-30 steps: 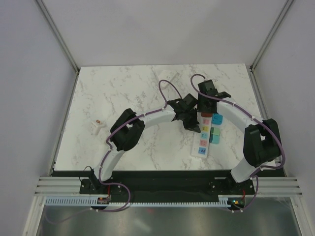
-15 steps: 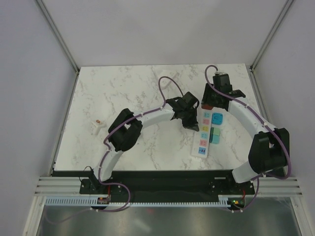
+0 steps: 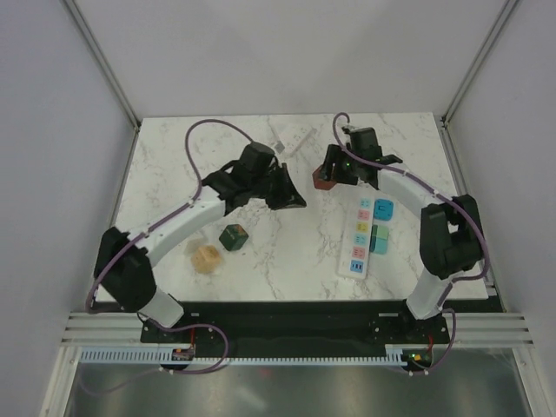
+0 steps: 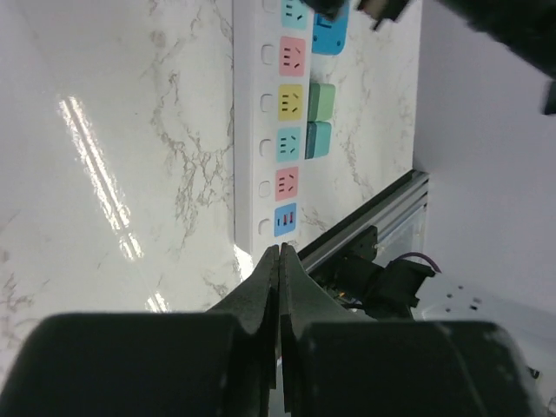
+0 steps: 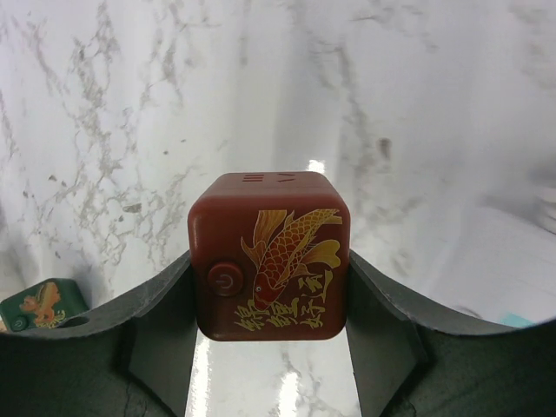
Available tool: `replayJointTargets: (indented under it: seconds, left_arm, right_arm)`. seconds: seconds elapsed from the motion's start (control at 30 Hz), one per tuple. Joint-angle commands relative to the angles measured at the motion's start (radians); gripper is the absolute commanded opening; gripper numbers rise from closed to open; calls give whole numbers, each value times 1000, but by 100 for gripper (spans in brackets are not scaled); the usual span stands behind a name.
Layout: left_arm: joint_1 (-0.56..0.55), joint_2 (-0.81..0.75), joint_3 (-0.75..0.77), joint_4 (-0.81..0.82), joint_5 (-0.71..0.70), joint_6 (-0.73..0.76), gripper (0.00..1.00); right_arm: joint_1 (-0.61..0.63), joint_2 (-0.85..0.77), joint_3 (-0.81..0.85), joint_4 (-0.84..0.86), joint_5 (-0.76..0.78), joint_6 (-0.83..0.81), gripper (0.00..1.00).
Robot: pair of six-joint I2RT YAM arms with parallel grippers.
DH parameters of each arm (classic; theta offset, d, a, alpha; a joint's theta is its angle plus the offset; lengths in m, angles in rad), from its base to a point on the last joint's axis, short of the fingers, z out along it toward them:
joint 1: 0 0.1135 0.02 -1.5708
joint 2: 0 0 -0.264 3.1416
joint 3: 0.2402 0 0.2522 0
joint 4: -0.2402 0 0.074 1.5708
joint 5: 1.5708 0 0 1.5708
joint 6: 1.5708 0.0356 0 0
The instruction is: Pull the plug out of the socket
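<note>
The white power strip [image 3: 360, 236] lies at the right with coloured sockets; it also shows in the left wrist view [image 4: 282, 113]. A blue plug [image 3: 383, 208] and two green plugs [image 3: 379, 239] sit along its right side. My right gripper [image 3: 328, 174] is shut on a red-brown cube plug [image 3: 324, 182] with a gold koi on it [image 5: 271, 265], held above the marble to the left of the strip's far end. My left gripper [image 3: 294, 198] is shut and empty [image 4: 280, 254], left of the strip and apart from it.
A dark green cube [image 3: 233, 237] and a tan cube [image 3: 206, 258] lie on the marble at centre left; the green one also shows in the right wrist view [image 5: 39, 304]. A second white strip [image 3: 294, 139] lies at the back. Walls enclose the marble table [image 3: 174, 165].
My right gripper has moved left, off the strip's far end, with the red-brown plug in it. My left arm has swung left, away from the strip, uncovering the green and tan cubes.
</note>
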Motion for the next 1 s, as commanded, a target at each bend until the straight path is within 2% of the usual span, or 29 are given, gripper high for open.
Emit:
replayJointTargets:
  seconds: [0.0,0.2,0.33,0.53,0.63,0.97]
  left_arm:
    - [71,-225,-125,32,46,25,2]
    - [177,-496,-152,-129,-32,97,2]
    - [223,-572,-158,-177,-35,99,2]
    - [232,-589,-184,-180,-34,90,2]
    - [235,-589,-192,-178,-17,79,2]
    - [235,-586,-198,-167,-3,64,2]
  right_arm:
    - [124,65,109,119,-116,11,0]
    - [278,237,240,235,-243,83,0]
    - [360,372,370,272,-287,123,0]
    - [466,560,580,265,-314,172,0]
    - [500,623,655,210,-299,166,0]
    - [549,674,674,148,-276,137,0]
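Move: My right hand holds the red plug. The bare table spot just past the green plug lies about 34 cm to its left, 9 cm back and 9 cm below. The green plug is some 30 cm left and 14 back, the pale orange plug 38 left and 20 back; the strip's middle is roughly 10 right and 14 back. From my left hand that bare spot is about 26 cm left, 4 ahead and 16 below. Keeping the red plug pinched, I sweep my right hand about 34 cm left, away from the strip, nearly level at first, then drawing back and sinking towards the spot by the green plug while the wrist swings some 35 degrees counter-clockwise. My left hand, fingers still shut, clears off some 14 cm left and rises about 12 cm, then settles a little lower. ##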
